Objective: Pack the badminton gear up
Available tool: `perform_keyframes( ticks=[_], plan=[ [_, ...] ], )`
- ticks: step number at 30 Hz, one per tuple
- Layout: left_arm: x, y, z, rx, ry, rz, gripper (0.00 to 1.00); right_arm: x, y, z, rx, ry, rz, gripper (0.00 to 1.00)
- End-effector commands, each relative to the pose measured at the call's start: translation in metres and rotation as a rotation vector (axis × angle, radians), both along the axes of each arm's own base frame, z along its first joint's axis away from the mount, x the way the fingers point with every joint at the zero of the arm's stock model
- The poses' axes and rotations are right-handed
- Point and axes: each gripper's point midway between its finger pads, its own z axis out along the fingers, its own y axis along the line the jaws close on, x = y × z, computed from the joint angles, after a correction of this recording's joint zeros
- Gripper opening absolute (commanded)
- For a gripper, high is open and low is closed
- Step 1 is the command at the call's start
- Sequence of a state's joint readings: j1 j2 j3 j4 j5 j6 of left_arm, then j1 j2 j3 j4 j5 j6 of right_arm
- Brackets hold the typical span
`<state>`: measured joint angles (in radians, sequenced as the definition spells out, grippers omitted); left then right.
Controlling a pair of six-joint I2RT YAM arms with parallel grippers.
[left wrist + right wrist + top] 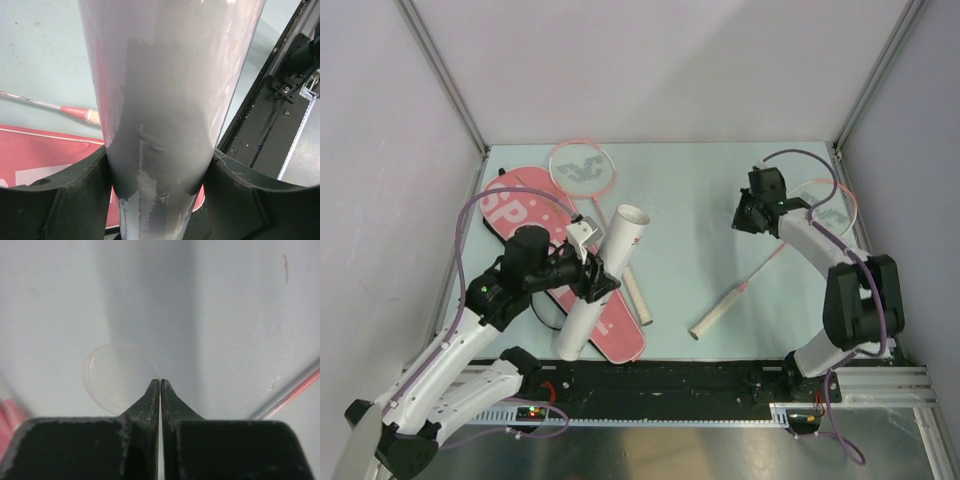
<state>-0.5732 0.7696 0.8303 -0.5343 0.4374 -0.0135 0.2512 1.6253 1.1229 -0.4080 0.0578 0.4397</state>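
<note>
My left gripper [588, 275] [159, 165] is shut on the long white tube [605, 275] [170, 75], which slants over the pink bag [515, 210] [40, 155] with its open end to the far right. One pink-rimmed racket [582, 165] lies behind the bag, its pale handle [636, 295] beside the tube. The other racket [830, 205] lies at the right, with its handle [720, 315] pointing to the near edge. My right gripper [742, 222] [160, 381] hangs beside that racket's head, shut, with the rim of a clear round lid [115, 377] pinched at its tips.
Grey walls and metal posts close in the pale table [700, 200] on three sides. A black rail [700, 380] runs along the near edge by the arm bases. The second racket's shaft [290, 395] crosses just right of my right gripper.
</note>
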Motion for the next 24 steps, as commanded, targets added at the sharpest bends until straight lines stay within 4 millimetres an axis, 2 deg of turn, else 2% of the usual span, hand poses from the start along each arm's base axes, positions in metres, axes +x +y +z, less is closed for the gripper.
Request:
perform_keyframes(
  ticks=[1, 4, 6, 10, 18, 21, 24],
  plan=[
    [0.011, -0.009, 0.024, -0.018, -0.104, -0.040, 0.55, 0.006, 0.030, 0.082, 0.181, -0.197, 0.147, 0.00],
    [0.013, -0.012, 0.034, 0.000, -0.166, -0.077, 0.53, -0.003, 0.040, 0.122, 0.292, -0.278, 0.230, 0.00],
    [0.016, -0.012, 0.039, 0.026, -0.224, -0.093, 0.53, -0.016, 0.049, 0.154, 0.395, -0.330, 0.319, 0.00],
    [0.025, -0.009, 0.046, 0.097, -0.346, -0.109, 0.53, -0.055, 0.066, 0.209, 0.578, -0.399, 0.511, 0.00],
    [0.039, 0.004, 0.045, 0.293, -0.502, -0.125, 0.54, -0.128, 0.093, 0.264, 0.709, -0.462, 0.767, 0.00],
    [0.043, 0.005, 0.040, 0.370, -0.525, -0.129, 0.54, -0.147, 0.104, 0.279, 0.745, -0.480, 0.824, 0.00],
    [0.045, 0.005, 0.036, 0.435, -0.544, -0.130, 0.54, -0.160, 0.117, 0.285, 0.770, -0.474, 0.867, 0.00]
  ],
)
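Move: Some 34 cm to the right hand's left, 16 cm nearer the base and 29 cm higher is the mouth of the upright-leaning tube, held by the left hand; the right hand already pinches the clear cap. On the table 8 cm below the right hand, the right racket's handle lies 23 cm back and 7 cm left. From the left hand, the cap is about 20 cm ahead, 41 cm right and 14 cm lower; the left racket's handle is 7 cm ahead, 10 cm right and 21 cm below. Carrying the cap by its rim, the right hand sweeps up about 25 cm, also back and left by some 10 cm or more each, towards the tube's mouth, its shut fingers swinging counter-clockwise to point left. The left hand keeps its grip and edges 3 cm forward, rolling the tube some 30 degrees so the mouth leans right, towards the coming cap. ##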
